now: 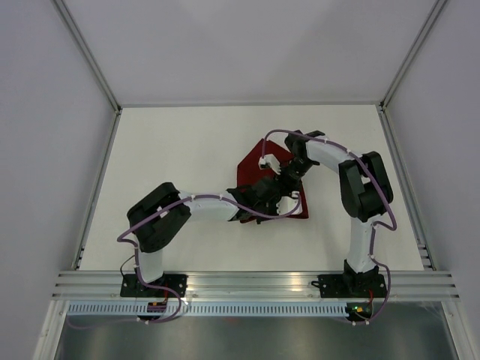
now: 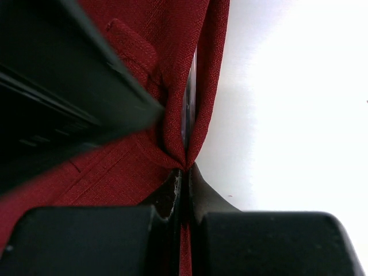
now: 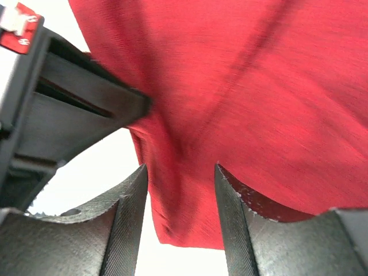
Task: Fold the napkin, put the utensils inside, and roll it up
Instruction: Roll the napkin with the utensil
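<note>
The dark red napkin (image 1: 253, 160) lies bunched at the table's middle, mostly under both arms. My left gripper (image 1: 268, 192) is shut on a pinched fold of the napkin (image 2: 172, 115), the cloth squeezed flat between its jaws (image 2: 185, 175). In that fold's slit shows a narrow grey strip (image 2: 191, 86), seemingly the knife's blade; the rest of the utensils is hidden. My right gripper (image 1: 289, 175) hovers just beyond, open, and a hanging corner of the napkin (image 3: 190, 218) drops loosely between its fingers (image 3: 131, 198) without being pinched.
The white table (image 1: 172, 157) is bounded by pale enclosure walls on three sides. An aluminium rail (image 1: 247, 282) with both arm bases runs along the near edge. The left gripper's black body (image 3: 63, 109) crowds the right wrist view.
</note>
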`<state>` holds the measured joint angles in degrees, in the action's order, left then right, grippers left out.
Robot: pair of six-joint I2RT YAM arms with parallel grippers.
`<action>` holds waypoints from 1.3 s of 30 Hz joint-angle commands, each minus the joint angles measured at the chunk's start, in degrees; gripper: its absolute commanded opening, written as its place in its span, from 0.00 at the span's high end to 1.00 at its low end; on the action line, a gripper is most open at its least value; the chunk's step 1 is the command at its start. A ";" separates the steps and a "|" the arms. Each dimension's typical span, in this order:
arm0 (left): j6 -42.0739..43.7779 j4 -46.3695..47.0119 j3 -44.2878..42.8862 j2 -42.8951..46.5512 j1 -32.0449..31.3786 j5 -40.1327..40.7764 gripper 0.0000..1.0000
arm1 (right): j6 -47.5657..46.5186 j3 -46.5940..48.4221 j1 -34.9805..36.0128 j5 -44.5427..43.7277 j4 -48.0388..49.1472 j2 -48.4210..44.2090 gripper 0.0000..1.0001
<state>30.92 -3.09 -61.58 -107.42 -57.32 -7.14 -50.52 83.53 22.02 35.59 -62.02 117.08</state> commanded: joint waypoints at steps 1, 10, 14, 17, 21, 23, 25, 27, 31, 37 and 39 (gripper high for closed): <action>-4.46 -8.94 -1.26 -2.10 0.10 -6.13 0.98 | 4.20 -1.17 -2.68 -0.44 5.85 -4.92 0.44; -8.15 -17.90 -8.19 -4.99 4.14 -17.18 0.98 | 10.09 -5.73 -13.57 4.39 13.32 -12.73 0.44; -9.99 -23.44 -14.07 -9.21 8.18 -26.59 0.98 | 8.43 -10.56 -18.15 7.12 17.27 -18.98 0.45; -11.40 -25.64 -16.89 -12.72 11.70 -34.42 0.98 | 6.32 -17.67 -19.21 6.07 22.96 -26.27 0.45; -12.55 -29.77 -21.20 -18.42 15.65 -42.94 0.98 | 3.25 -28.39 -18.34 4.58 29.05 -36.98 0.43; -12.55 -32.75 -24.09 -20.28 16.53 -44.62 0.98 | 1.92 -30.52 -17.02 4.31 29.76 -39.19 0.43; -12.20 -34.87 -26.30 -23.26 17.50 -46.73 0.98 | 1.22 -33.58 -14.30 3.09 31.78 -42.09 0.43; -12.20 -37.41 -29.03 -24.85 18.20 -48.23 0.98 | 1.56 -37.18 -10.36 0.98 35.55 -44.73 0.43; -12.98 -39.01 -30.96 -28.02 19.17 -51.39 0.98 | 2.18 -42.91 -0.51 -6.05 42.32 -47.55 0.43; -12.99 -41.81 -33.25 -31.45 20.14 -53.86 0.98 | 1.83 -45.73 8.82 -11.68 48.56 -43.79 0.42; -12.81 -42.43 -33.95 -32.06 20.23 -53.86 0.98 | 1.57 -45.56 10.67 -13.09 49.89 -42.03 0.42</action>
<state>17.39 -41.56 -94.98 -136.11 -37.10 -64.07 -47.53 38.24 30.70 25.69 -19.05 72.84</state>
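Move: The left fingers hold the rolled near edge of the napkin, the knife blade showing in the fold some 3 cm to their right; the flat part of the napkin centres about 8 cm ahead of them, 1 cm left and slightly below. For the open right hand, the roll's free right part lies about 4 cm back, 2 cm right and 2 cm below. From there the blade is 3 cm back, 1 cm left, and the flat part 5 cm ahead, 5 cm left. Rolling its top side forward by nearly 70 degrees, the left hand keeps its pinch on the near edge and turns it towards the flat napkin, hardly leaving its spot. The right hand, still open, swings about 6 cm forward, well out to the right and up, then curves back, left and down to above the roll's right part, its fingers tilting forward some 40 degrees. ##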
